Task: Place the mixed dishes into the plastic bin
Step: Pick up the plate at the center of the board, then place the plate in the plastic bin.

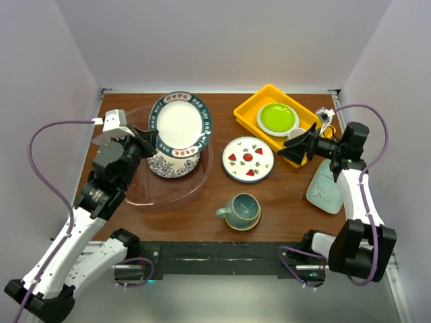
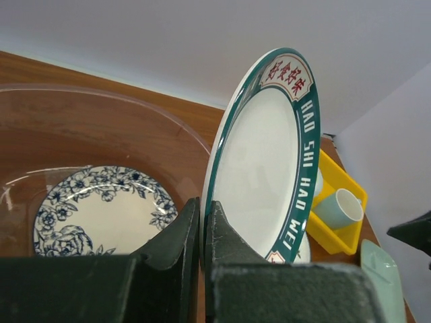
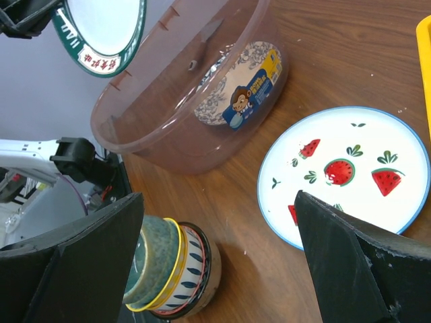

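My left gripper (image 1: 149, 141) is shut on the edge of the dark lettered-rim plate (image 1: 179, 121), holding it tilted above the plastic bin (image 1: 135, 195). In the left wrist view, the fingers (image 2: 178, 235) pinch that plate's rim (image 2: 269, 155). A blue floral plate (image 1: 172, 165) lies inside the bin. The white plate with red fruit (image 1: 248, 159) sits mid-table. A teal mug (image 1: 242, 208) stands in stacked small bowls (image 3: 195, 269). A pale mint dish (image 1: 325, 188) lies at the right. My right gripper (image 1: 293, 151) stands open beside the fruit plate (image 3: 343, 168), holding nothing.
A yellow tray (image 1: 250, 108) at the back right holds a lime-green plate (image 1: 277, 118) and a small white cup (image 1: 296, 134). White walls close in the table on three sides. The arm bases stand along the near edge.
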You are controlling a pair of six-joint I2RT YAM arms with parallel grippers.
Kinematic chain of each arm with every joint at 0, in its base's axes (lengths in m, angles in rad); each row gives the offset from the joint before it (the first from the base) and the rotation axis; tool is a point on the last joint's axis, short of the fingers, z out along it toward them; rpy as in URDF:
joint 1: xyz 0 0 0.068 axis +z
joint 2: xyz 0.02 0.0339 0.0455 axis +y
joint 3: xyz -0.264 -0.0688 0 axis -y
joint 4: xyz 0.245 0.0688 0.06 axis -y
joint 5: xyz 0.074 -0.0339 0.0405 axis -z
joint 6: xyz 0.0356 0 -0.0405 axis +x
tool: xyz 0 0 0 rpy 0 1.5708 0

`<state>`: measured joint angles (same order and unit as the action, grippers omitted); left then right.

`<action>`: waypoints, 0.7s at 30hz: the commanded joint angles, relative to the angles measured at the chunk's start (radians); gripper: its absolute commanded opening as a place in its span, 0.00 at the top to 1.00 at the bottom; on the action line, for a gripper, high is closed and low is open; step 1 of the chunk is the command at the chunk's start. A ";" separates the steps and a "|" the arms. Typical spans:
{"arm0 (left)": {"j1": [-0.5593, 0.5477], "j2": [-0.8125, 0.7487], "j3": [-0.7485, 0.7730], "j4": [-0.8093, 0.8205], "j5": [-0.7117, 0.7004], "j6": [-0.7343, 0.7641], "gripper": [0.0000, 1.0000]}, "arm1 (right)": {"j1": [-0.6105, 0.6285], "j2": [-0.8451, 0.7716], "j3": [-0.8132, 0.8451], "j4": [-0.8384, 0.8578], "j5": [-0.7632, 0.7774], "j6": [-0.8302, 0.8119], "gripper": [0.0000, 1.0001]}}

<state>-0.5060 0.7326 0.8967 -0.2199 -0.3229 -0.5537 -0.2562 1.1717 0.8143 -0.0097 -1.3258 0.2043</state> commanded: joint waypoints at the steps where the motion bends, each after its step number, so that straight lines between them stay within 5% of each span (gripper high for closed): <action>1: 0.104 0.010 0.047 0.080 0.077 -0.025 1.00 | -0.003 0.003 0.037 -0.015 0.004 -0.025 0.02; 13: 0.493 0.030 -0.136 0.195 0.508 -0.201 1.00 | -0.003 0.008 0.042 -0.026 0.011 -0.032 0.02; 21: 0.619 0.022 -0.266 0.257 0.647 -0.265 1.00 | -0.003 0.014 0.042 -0.032 0.019 -0.039 0.02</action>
<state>0.0738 0.7734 0.6472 -0.1123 0.2142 -0.7559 -0.2562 1.1847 0.8154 -0.0418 -1.3186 0.1879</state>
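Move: The left hand already holds the green-rimmed plate by its left edge, tilted. The plastic bin's middle lies about 9 cm ahead, roughly level sideways and some 28 cm below; the floral plate inside is about 10 cm ahead, 4 cm right and 30 cm below. The watermelon plate is roughly 30 cm right and 9 cm ahead, 32 cm below. From the right hand, the bin's middle is about 38 cm left, 9 cm ahead and 21 cm below. The left arm lowers the green-rimmed plate about 10 cm towards the floral plate in the bin, shifting some 7 cm left as it goes and easing forward about 3 cm; most of the sideways shift comes first and most of the drop near the end. Its fingers keep their pinch on the rim while the hand tips nose-down and rolls left side down, each by roughly 15 degrees, bringing the plate flatter. ##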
